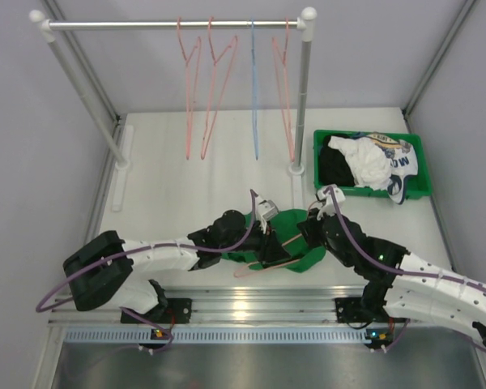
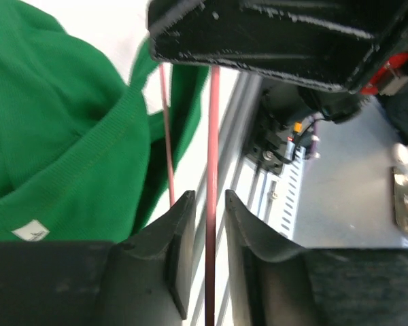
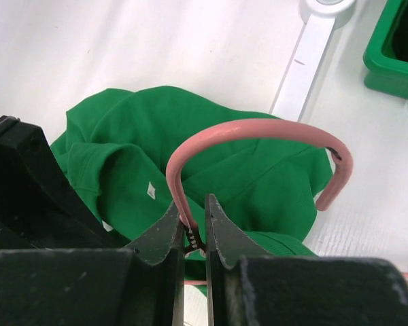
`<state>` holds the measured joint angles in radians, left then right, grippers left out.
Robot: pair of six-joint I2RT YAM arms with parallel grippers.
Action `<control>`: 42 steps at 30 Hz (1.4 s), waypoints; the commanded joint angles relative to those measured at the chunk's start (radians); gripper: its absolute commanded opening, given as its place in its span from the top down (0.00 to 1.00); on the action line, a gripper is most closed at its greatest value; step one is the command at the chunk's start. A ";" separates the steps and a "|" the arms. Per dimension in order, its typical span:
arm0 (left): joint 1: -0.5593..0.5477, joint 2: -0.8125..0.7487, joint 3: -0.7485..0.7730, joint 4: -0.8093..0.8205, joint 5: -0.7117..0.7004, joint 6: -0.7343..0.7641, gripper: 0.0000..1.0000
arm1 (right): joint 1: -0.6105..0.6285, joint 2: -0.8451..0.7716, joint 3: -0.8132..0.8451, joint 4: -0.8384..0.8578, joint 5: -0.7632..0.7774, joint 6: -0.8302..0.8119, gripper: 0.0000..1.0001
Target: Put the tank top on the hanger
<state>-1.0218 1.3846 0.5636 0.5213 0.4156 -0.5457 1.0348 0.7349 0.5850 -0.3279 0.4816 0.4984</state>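
Note:
The green tank top [image 1: 294,220] lies crumpled on the white table between my two grippers, with the pink hanger [image 1: 263,265] across its near side. In the left wrist view my left gripper [image 2: 209,197] stands slightly open. A straight run of the hanger [image 2: 213,136] passes between its fingertips with a gap on each side, and the tank top [image 2: 54,136] is to the left. My right gripper [image 3: 194,204] is shut on the hanger's twisted neck, just below the curved hook [image 3: 258,128], which arches over the tank top [image 3: 258,176].
A white clothes rack [image 1: 174,24] stands at the back with three pink hangers and a blue hanger [image 1: 253,97]. A green bin [image 1: 373,192] at the right holds white and black garments. The rack's foot [image 3: 306,61] lies just beyond the tank top.

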 commanded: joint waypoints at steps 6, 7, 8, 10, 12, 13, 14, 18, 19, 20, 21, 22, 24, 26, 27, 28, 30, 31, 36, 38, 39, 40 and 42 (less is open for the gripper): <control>-0.011 -0.126 -0.018 -0.032 -0.247 0.000 0.56 | 0.028 -0.008 -0.004 0.062 0.069 -0.015 1.00; -0.009 -0.142 -0.031 -0.041 -0.295 -0.003 0.55 | 0.028 -0.006 -0.004 0.061 0.069 -0.017 1.00; -0.009 -0.159 -0.036 -0.055 -0.325 -0.007 0.55 | 0.030 0.000 -0.004 0.064 0.069 -0.020 1.00; -0.009 -0.209 -0.051 -0.119 -0.391 -0.022 0.54 | 0.034 0.003 -0.004 0.069 0.069 -0.024 1.00; -0.009 -0.266 -0.063 -0.180 -0.475 -0.029 0.53 | 0.041 0.008 -0.002 0.070 0.065 -0.032 1.00; -0.009 -0.283 -0.071 -0.204 -0.495 -0.042 0.52 | 0.039 0.011 -0.002 0.069 0.066 -0.034 1.00; -0.009 -0.298 -0.071 -0.234 -0.535 -0.049 0.52 | 0.042 0.014 -0.001 0.067 0.066 -0.035 1.00; -0.009 -0.349 -0.065 -0.407 -0.619 -0.097 0.53 | 0.048 0.015 0.001 0.061 0.061 -0.035 1.00; -0.008 -0.358 -0.061 -0.494 -0.633 -0.126 0.52 | 0.050 0.015 0.001 0.059 0.060 -0.037 1.00; -0.009 -0.364 -0.062 -0.516 -0.644 -0.138 0.52 | 0.051 0.014 0.001 0.058 0.058 -0.037 1.00; -0.009 -0.381 -0.064 -0.550 -0.646 -0.145 0.52 | 0.054 0.012 0.001 0.056 0.061 -0.038 1.00; -0.009 -0.384 -0.061 -0.581 -0.641 -0.161 0.52 | 0.054 0.014 -0.001 0.053 0.064 -0.037 1.00; -0.009 -0.392 -0.056 -0.630 -0.641 -0.187 0.52 | 0.057 0.011 -0.001 0.047 0.072 -0.035 1.00; -0.009 -0.394 -0.051 -0.679 -0.638 -0.214 0.53 | 0.059 0.008 0.001 0.043 0.077 -0.031 1.00; -0.009 -0.397 -0.050 -0.691 -0.637 -0.223 0.52 | 0.059 0.004 0.001 0.041 0.080 -0.027 1.00; -0.009 -0.400 -0.054 -0.699 -0.627 -0.230 0.52 | 0.059 0.000 0.001 0.038 0.081 -0.026 1.00; -0.011 -0.397 -0.056 -0.714 -0.623 -0.235 0.51 | 0.059 -0.003 0.001 0.030 0.087 -0.023 1.00; -0.011 -0.394 -0.054 -0.722 -0.611 -0.238 0.51 | 0.060 -0.006 0.001 0.027 0.091 -0.020 1.00; -0.011 -0.363 -0.054 -0.704 -0.610 -0.238 0.49 | 0.061 -0.015 0.001 0.016 0.101 -0.009 1.00; -0.011 -0.348 -0.054 -0.684 -0.620 -0.235 0.50 | 0.062 -0.020 -0.001 0.009 0.106 -0.001 1.00; -0.011 -0.340 -0.051 -0.678 -0.623 -0.235 0.50 | 0.062 -0.022 -0.001 0.006 0.110 0.000 1.00; -0.011 -0.335 -0.053 -0.661 -0.626 -0.237 0.51 | 0.061 -0.020 0.001 0.001 0.114 0.005 1.00; -0.011 -0.315 -0.054 -0.641 -0.632 -0.237 0.52 | 0.062 -0.025 0.004 -0.005 0.118 0.009 1.00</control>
<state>-1.0294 1.0508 0.5018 -0.1787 -0.1989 -0.7727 1.0782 0.7288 0.5804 -0.3424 0.5598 0.4931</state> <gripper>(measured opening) 0.486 0.091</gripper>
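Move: The left hand, fingers already parting around the hanger's arm, has the tank top's near left part some 11 cm to its left, 4 cm ahead and 11 cm below. The hanger's middle is about 3 cm ahead and 1 cm to the right; the rack's right foot lies roughly 20 cm ahead and 7 cm right. From the right hand, pinching the hook's base, that tank top part is about 21 cm left, 9 cm back and 15 cm below. Left hand opens off the hanger, swings 13 cm left, then sinks towards the tank top; right keeps its pinch. ##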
